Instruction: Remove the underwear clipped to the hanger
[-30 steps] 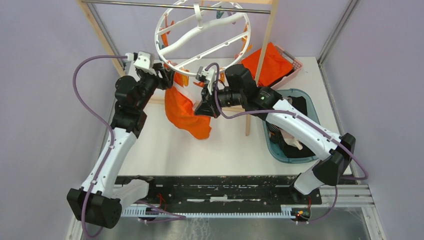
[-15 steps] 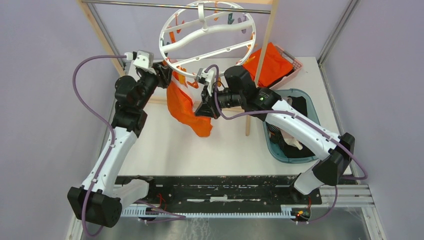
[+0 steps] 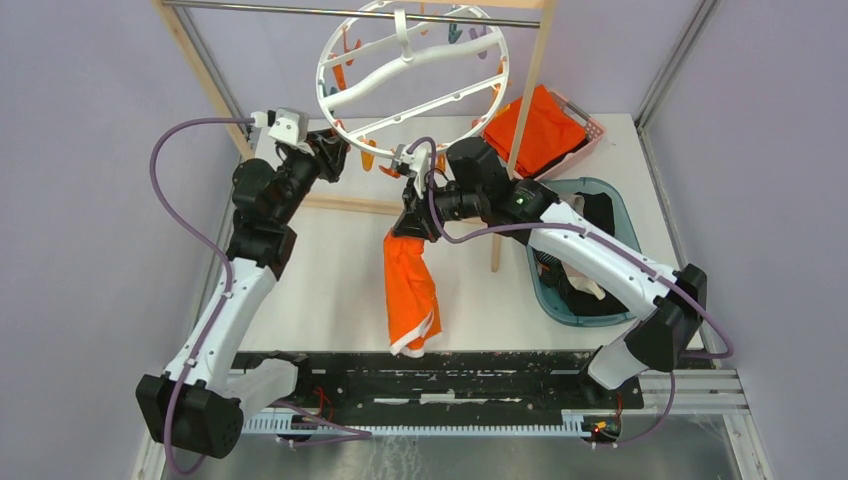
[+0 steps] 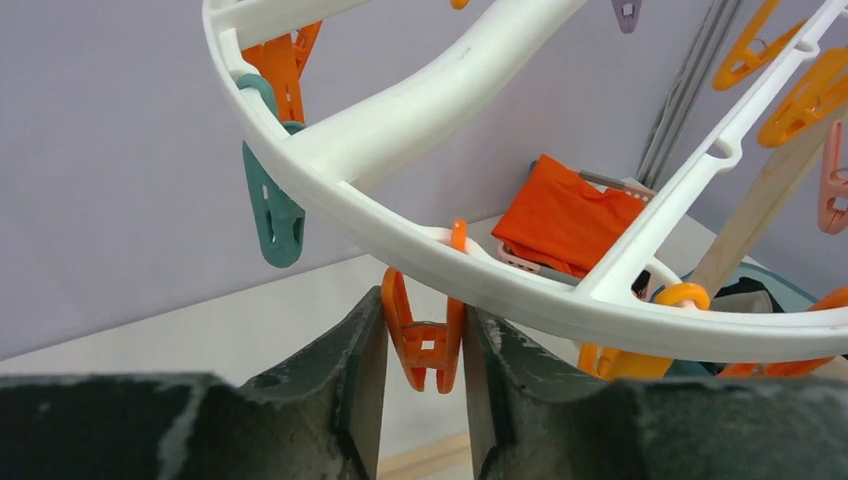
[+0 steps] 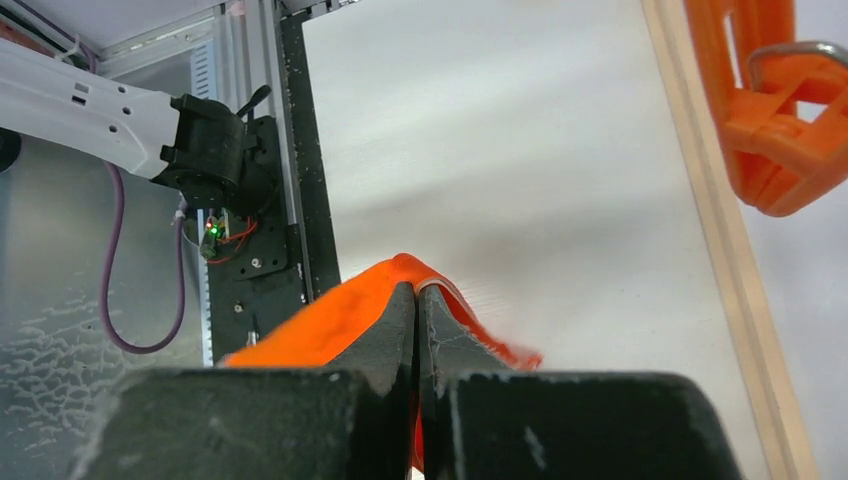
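Note:
The white ring hanger [image 3: 400, 60] hangs from the metal bar, orange pegs dangling along its rim [image 4: 420, 110]. My left gripper [image 3: 340, 155] reaches up to the rim's near left side. Its jaws [image 4: 423, 305] press both sides of one orange peg [image 4: 425, 350], which has no cloth in it. My right gripper [image 3: 405, 228] is shut on the top edge of the orange underwear [image 3: 408, 295], which hangs straight down from it, free of the hanger, white trim at its lower end. In the right wrist view the orange fabric [image 5: 340, 315] drapes over the closed fingertips [image 5: 416, 290].
A blue-green bin [image 3: 600, 183] at the right holds dark and pale garments. Behind it a pink basket [image 3: 590, 125] carries a folded orange cloth [image 3: 535, 125]. A wooden post [image 3: 530, 90] of the frame stands just right of the hanger. A teal peg [image 4: 272, 205] hangs left of my left jaws.
The orange underwear came off the peg and swung down from my right gripper toward the near edge. My left jaws narrowed onto the peg. The hanger rocked back.

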`<action>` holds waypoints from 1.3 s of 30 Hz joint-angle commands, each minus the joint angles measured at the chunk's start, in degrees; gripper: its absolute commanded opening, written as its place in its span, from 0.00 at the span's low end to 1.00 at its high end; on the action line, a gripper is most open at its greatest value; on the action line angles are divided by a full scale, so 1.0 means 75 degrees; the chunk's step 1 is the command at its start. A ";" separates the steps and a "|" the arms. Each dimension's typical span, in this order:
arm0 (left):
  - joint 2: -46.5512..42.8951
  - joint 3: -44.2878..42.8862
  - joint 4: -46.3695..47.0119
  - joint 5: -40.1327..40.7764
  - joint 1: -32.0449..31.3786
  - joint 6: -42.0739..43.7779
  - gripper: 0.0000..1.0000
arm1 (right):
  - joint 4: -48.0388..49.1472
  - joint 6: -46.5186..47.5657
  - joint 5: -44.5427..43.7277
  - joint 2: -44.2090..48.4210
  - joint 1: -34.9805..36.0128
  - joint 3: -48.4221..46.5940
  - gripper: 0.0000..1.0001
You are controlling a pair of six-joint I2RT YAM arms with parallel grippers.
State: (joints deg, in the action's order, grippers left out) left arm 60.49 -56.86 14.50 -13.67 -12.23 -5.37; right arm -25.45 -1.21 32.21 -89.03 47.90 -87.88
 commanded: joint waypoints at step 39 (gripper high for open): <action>-0.1053 0.1428 -0.2996 -0.3328 -0.0015 0.3688 1.00 | -0.2844 0.3710 -0.8559 0.2375 -0.1330 -0.1325 0.00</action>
State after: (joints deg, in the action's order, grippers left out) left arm 54.57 -46.76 -14.92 -40.95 -12.34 25.54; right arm -49.54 21.63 -13.80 -75.61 40.36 -92.55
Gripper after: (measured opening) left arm 0.994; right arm 0.015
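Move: The orange underwear is already in the right hand's shut fingers. The teal basket it is being taken to lies about 41 cm right, 20 cm ahead and 24 cm below. The stand's leg foot is some 22 cm right, 26 cm ahead; the hanger's centre is about 22 cm straight ahead, 20 cm up. The left hand still has the orange clip between its fingers, with the basket roughly 56 cm right, 7 cm ahead and 33 cm below. The underwear, kept pinched, is carried by the right hand about 20 cm to the right towards the teal basket, rising some 7 cm and easing partly back, then bearing forward about 8 cm as the wrist turns clockwise some 35 degrees and rolls. The orange clip is let go as the left fingers open wide; that hand drops about 16 cm and draws back from the hanger. ##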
